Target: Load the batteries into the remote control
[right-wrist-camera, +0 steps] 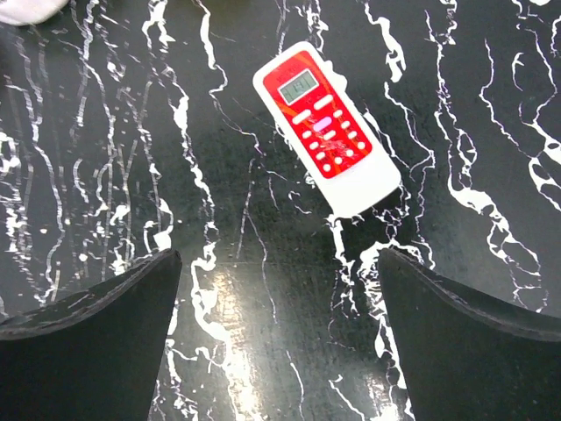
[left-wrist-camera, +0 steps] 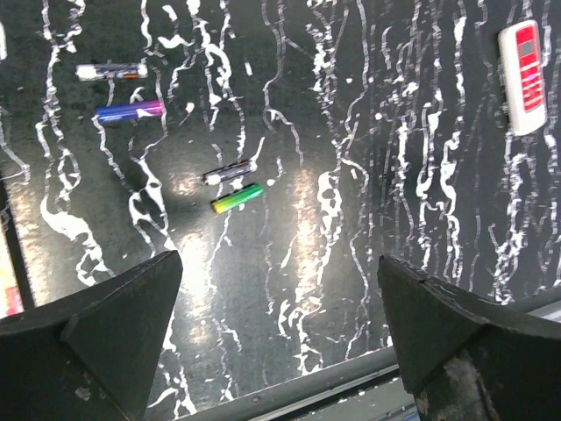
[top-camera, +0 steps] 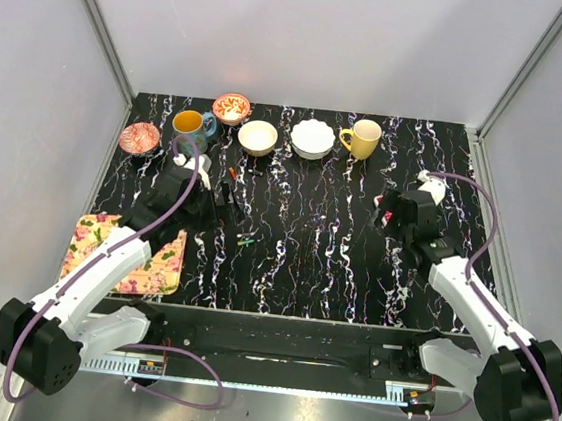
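Observation:
The remote control lies face up on the black marbled table, white with a red button panel and a small screen. My right gripper is open and empty just short of it, above the table. The remote also shows at the far right of the left wrist view. A green battery and a dark battery with a white end lie side by side ahead of my left gripper, which is open and empty. A purple battery and another pale-ended one lie farther off. In the top view the batteries are tiny specks.
Along the back stand a blue cup, patterned bowls, a cream bowl, a white scalloped bowl and a yellow mug. A floral cloth lies front left. The table's front edge is some way nearer than my left gripper.

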You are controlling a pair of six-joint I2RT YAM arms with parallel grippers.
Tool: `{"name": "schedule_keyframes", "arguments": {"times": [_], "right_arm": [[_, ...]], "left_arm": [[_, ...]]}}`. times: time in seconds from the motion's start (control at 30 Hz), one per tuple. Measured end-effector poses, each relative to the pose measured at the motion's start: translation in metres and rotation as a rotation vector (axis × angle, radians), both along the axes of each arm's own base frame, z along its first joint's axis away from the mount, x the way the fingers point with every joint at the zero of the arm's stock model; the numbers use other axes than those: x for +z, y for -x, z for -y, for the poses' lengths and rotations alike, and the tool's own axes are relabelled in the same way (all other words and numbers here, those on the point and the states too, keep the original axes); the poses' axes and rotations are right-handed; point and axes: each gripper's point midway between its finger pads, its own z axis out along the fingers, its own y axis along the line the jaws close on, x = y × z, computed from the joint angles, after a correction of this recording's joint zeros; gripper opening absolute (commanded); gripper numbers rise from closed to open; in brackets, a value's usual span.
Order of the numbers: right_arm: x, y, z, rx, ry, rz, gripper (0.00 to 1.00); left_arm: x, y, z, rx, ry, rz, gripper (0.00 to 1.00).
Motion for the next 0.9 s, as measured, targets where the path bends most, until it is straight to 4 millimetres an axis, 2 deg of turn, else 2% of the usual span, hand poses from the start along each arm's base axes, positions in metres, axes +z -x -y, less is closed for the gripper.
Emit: {"name": "schedule_keyframes", "arguments": {"times": [0.1, 0.2, 0.37, 0.47, 0.63, 0.77, 0.9], "right_arm": [[-0.007, -0.005, 0.002, 0.01, 0.051, -0.052, 1.0], [-0.019, -0.02, 0.001, 0.028, 0.121, -0.125, 1.0], [-0.049, -0.043, 0.001, 0.062, 0.191, -0.249, 1.0], [-0.069, -0.051, 0.014, 0.052, 0.151, -0.314, 1.0], [-0.098, -0.057, 0.04, 0.005, 0.079, -0.397, 1.0], [-0.113, -0.054, 0.033, 0.039, 0.05, -0.44, 1.0], [-0.117, -0.055, 0.028, 0.066, 0.037, -0.449, 1.0]], "left_arm": [[0.001, 0.0, 0.008, -0.011, 0.04, 0.008, 0.99], [-0.002, 0.005, 0.016, -0.035, 0.078, 0.001, 0.99], [-0.003, 0.012, 0.033, -0.099, 0.134, 0.001, 0.99], [0.001, 0.015, 0.044, -0.141, 0.161, 0.009, 0.99], [0.002, 0.02, 0.055, -0.189, 0.18, 0.006, 0.99], [0.003, 0.022, 0.058, -0.202, 0.186, 0.005, 0.99], [0.003, 0.022, 0.058, -0.203, 0.188, 0.007, 0.99]]}}
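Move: The remote lies about 9 cm ahead of the right gripper, 2 cm to its right and 13 cm below. The yellow mug stands 12 cm beyond the remote and 8 cm to its left. From the left gripper, the remote is about 36 cm to the right and 9 cm ahead. The green battery is some 15 cm below that hand, 1 cm ahead and 3 cm right, with the black battery 2 cm beyond the green one. Lower the open right gripper about 12 cm to the remote, reaching forward some 5 cm first, then shifting slightly right, and tip the fingers down about 25 degrees so that they straddle the remote's near end. Meanwhile slide the open left gripper to the right, towards the remote's side, and a little back, turning it slightly clockwise. ##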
